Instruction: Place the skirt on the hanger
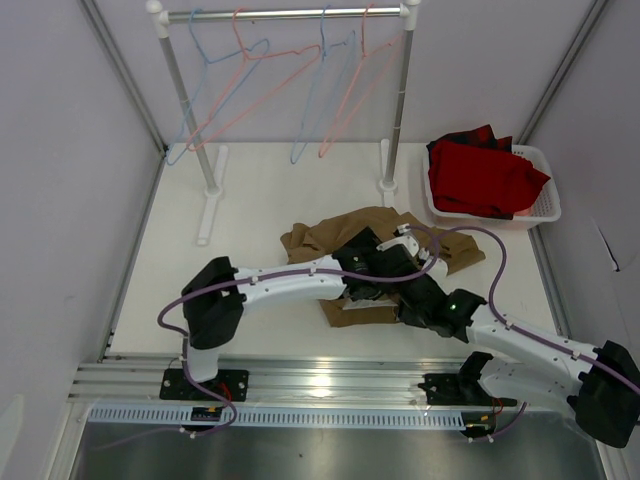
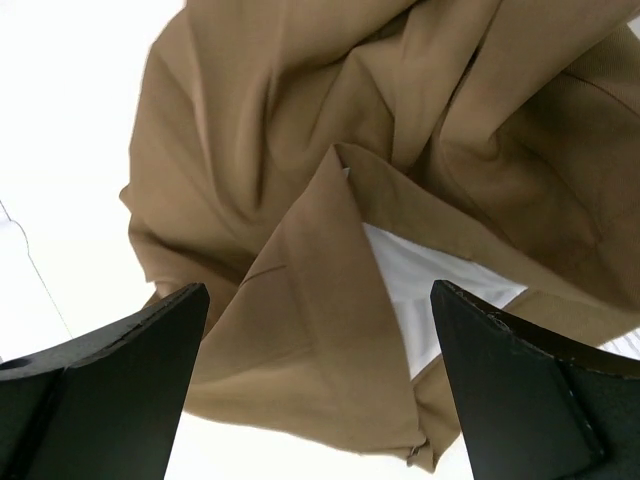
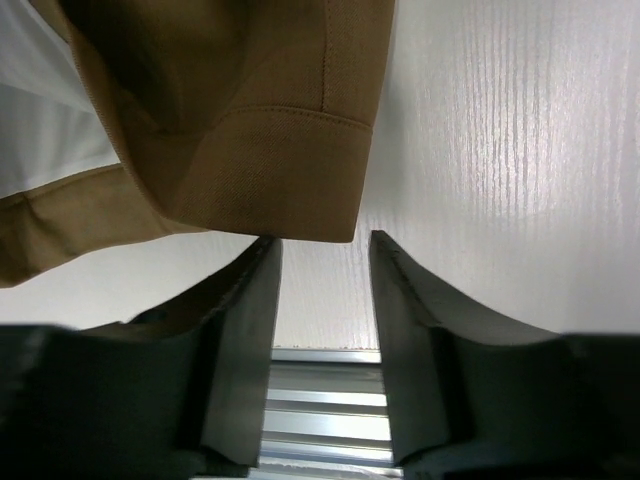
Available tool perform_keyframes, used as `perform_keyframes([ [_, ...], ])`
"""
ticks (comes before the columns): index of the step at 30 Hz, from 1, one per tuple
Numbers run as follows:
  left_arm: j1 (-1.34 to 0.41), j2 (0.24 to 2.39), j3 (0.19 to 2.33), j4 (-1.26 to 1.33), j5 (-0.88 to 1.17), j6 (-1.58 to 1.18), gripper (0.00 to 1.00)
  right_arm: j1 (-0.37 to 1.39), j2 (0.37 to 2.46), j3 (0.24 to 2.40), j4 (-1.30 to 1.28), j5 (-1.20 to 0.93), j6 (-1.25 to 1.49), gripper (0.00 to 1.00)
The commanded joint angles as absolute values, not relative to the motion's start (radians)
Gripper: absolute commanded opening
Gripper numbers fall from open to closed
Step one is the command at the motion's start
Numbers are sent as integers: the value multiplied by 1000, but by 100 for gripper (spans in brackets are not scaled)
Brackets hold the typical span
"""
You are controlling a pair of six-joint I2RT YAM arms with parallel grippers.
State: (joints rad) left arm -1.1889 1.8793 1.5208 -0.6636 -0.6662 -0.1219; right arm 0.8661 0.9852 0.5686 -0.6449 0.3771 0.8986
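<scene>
The tan skirt (image 1: 325, 235) lies crumpled mid-table, with pale lining (image 2: 420, 275) showing inside a fold. My left gripper (image 1: 368, 278) hovers over it, open wide (image 2: 320, 290), with cloth under the gap and no contact. My right gripper (image 1: 390, 303) is low at the skirt's near edge. Its jaws (image 3: 325, 240) stand partly apart with nothing between them. The stitched hem corner (image 3: 270, 170) sits just past the fingertips. Two salmon-pink hangers (image 1: 255, 97) (image 1: 352, 100) hang on the rack at the back.
Light blue hangers (image 1: 205, 90) share the white rack (image 1: 400, 100) on its two feet. A white basket (image 1: 545, 205) with a red garment (image 1: 485, 175) stands at the right. An aluminium rail (image 3: 330, 400) runs along the near edge. White walls close both sides.
</scene>
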Motion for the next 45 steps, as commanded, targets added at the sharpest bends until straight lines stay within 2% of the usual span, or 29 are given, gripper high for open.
perform_keyframes([
  [1,-1177,1919,1580,-699,-663,-81,99,867,988,558,-583,402,920,42],
  [4,-1149,1942,1585,-710,-634,-80,99,867,988,546,-568,402,927,38],
  [11,-1121,1973,1598,-716,-584,-43,99,867,973,519,-535,407,936,36],
  [17,-1091,1988,1586,-735,-575,-46,89,864,974,502,-500,411,945,32],
  [22,-1077,1957,1562,-739,-591,-58,68,858,970,511,-497,422,936,25],
  [24,-1074,1936,1546,-742,-606,-66,50,853,968,525,-508,423,928,20],
  [25,-1074,1927,1542,-742,-606,-69,50,853,968,531,-508,425,925,18],
  [26,-1072,1921,1536,-742,-607,-74,42,854,968,538,-515,426,923,17],
  [28,-1071,1904,1517,-745,-614,-87,35,853,965,563,-535,436,913,12],
  [29,-1068,1887,1502,-747,-615,-98,27,853,965,572,-541,440,911,9],
  [33,-1063,1833,1460,-758,-623,-123,15,850,965,621,-577,463,884,1],
  [35,-1062,1787,1442,-761,-626,-139,7,847,965,655,-595,471,867,0],
  [38,-1051,1738,1417,-767,-608,-162,1,844,968,709,-618,480,839,0],
  [45,-1032,1530,1387,-801,-555,-210,0,857,942,922,-738,521,758,0],
])
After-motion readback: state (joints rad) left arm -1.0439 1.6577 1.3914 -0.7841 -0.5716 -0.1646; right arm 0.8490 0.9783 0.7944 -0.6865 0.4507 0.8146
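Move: The skirt lies spread with its waistband towards the robot. For the open left gripper, the left side of the waistband is about 2 cm ahead, 3 cm to its left and 5 cm below; the white lining lies some 2 cm back, 3 cm right and 7 cm down. For the half-open right gripper, the waistband's right corner is just about 1 cm ahead, 1 cm left and 1 cm below, with the lining roughly 4 cm ahead, 10 cm left and 2 cm below. Lower the left gripper some 5 cm, easing forward and left onto the waistband's left side, and shut the fingers on its fold; then draw it left and lift about 7 cm. Meanwhile settle the right gripper a centimetre lower, pinch the right corner of the waistband, and raise it about 9 cm while moving somewhat forward, tipping the fingers up some 10 degrees. ##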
